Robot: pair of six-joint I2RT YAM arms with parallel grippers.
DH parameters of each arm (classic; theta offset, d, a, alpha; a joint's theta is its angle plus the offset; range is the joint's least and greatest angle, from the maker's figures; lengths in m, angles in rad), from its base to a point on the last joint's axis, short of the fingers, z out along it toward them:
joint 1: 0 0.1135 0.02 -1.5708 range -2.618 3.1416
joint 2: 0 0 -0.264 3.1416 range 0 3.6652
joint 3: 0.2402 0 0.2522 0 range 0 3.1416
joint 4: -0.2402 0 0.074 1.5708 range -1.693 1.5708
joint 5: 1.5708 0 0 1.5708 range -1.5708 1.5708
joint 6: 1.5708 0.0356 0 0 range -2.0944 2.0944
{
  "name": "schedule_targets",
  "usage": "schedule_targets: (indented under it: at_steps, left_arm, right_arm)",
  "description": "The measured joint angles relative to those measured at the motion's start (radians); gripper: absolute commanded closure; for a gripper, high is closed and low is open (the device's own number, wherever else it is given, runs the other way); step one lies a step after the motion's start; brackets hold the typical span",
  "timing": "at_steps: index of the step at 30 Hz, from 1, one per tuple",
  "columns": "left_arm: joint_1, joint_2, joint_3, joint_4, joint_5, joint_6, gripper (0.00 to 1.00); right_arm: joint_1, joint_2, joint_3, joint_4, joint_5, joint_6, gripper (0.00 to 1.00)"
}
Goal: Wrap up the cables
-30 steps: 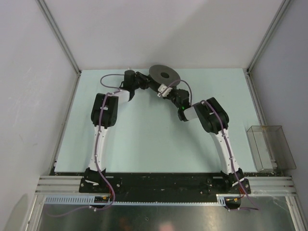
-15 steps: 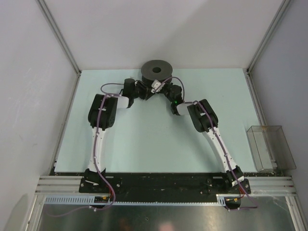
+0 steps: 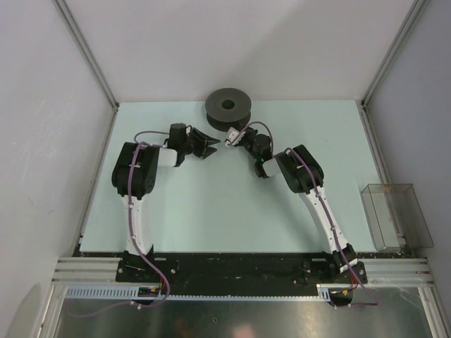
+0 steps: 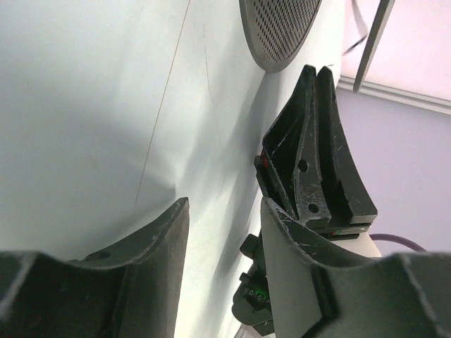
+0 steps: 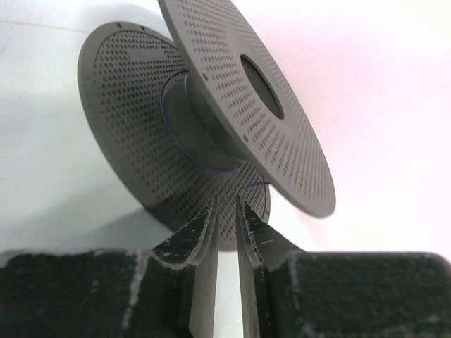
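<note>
The dark grey spool [image 3: 215, 111] lies flat at the back of the table, seen again in the left wrist view [image 4: 278, 28]. In the right wrist view, a thin dark cable [image 5: 173, 134] runs round the hub between the perforated flanges of the spool [image 5: 134, 98]. My right gripper [image 5: 225, 204] sits just in front of the spool's rim [image 3: 230, 136], its jaws parted by a narrow gap with nothing between them. My left gripper [image 3: 209, 144] is open and empty [image 4: 222, 211], to the left of the right gripper's fingers [image 4: 317, 155].
A clear plastic box [image 3: 394, 215] stands off the table's right edge. Enclosure walls close in the back and sides, with metal posts at the back corners [image 3: 106, 91]. Thick purple cables run along both arms [image 3: 320, 201].
The spool, held tilted a second ago, now lies flat at the back. Both arms have drawn back from it, the left one farther, and both grippers have opened.
</note>
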Motion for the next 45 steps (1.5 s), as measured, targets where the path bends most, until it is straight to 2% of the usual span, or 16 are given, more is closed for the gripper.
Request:
schedule_targets:
  at_steps: [7,14,17,20,24,26,33,36,42,45]
  left_arm:
    - [0.019,-0.099,-0.078,-0.029,-0.002,0.041,0.48]
    - [0.041,-0.246,-0.17,-0.117,-0.011,0.135,0.47]
    - [0.049,-0.321,-0.18,-0.205,-0.023,0.226,0.41]
    - [0.054,-0.412,-0.181,-0.294,-0.028,0.347,0.28]
    - [0.058,-0.54,-0.171,-0.426,-0.031,0.558,0.07]
    - [0.058,-0.58,-0.134,-0.513,-0.027,0.674,0.02]
    - [0.046,-0.599,0.145,-0.851,-0.045,1.09,0.01]
    - [0.013,-0.618,0.22,-0.94,-0.126,1.231,0.01]
    - [-0.067,-0.692,0.245,-1.021,-0.29,1.344,0.0]
    - [-0.085,-0.722,0.245,-1.032,-0.342,1.351,0.0]
  right_arm:
    - [0.007,-0.101,-0.196,0.046,0.042,-0.026,0.72]
    - [0.031,-0.242,-0.398,0.045,0.098,-0.031,0.51]
    - [0.055,-0.335,-0.487,0.005,0.137,-0.02,0.39]
    - [0.081,-0.458,-0.57,-0.055,0.174,0.001,0.28]
    - [0.117,-0.712,-0.672,-0.189,0.212,0.062,0.13]
    - [0.124,-0.821,-0.681,-0.258,0.22,0.099,0.1]
    - [0.075,-1.207,-0.676,-0.62,0.228,0.271,0.07]
    - [0.009,-1.331,-0.674,-0.788,0.217,0.392,0.06]
    - [-0.153,-1.512,-0.674,-1.083,0.188,0.65,0.04]
    - [-0.185,-1.584,-0.694,-1.154,0.171,0.714,0.04]
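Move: The spool stands upright near the far table edge, free of both hands. Its middle is about 13 cm ahead of the right hand and 6 cm to its left, a couple of centimetres lower. From the left hand it lies some 21 cm ahead and 5 cm to the right, roughly level; the right gripper is about 10 cm ahead and 10 cm to the right of that hand. Both hands back off from the spool without touching it: the right one first draws straight back low over the table, then climbs about 23 cm while swinging out to the right, its fingers opening from nearly shut to wide and its wrist rolling left side up as the fingers come round to point more forward. The left hand eases back and left, then rises some 21 cm, its half-open fingers spreading wide while the wrist rolls strongly about the fingers' own line, left side up. ##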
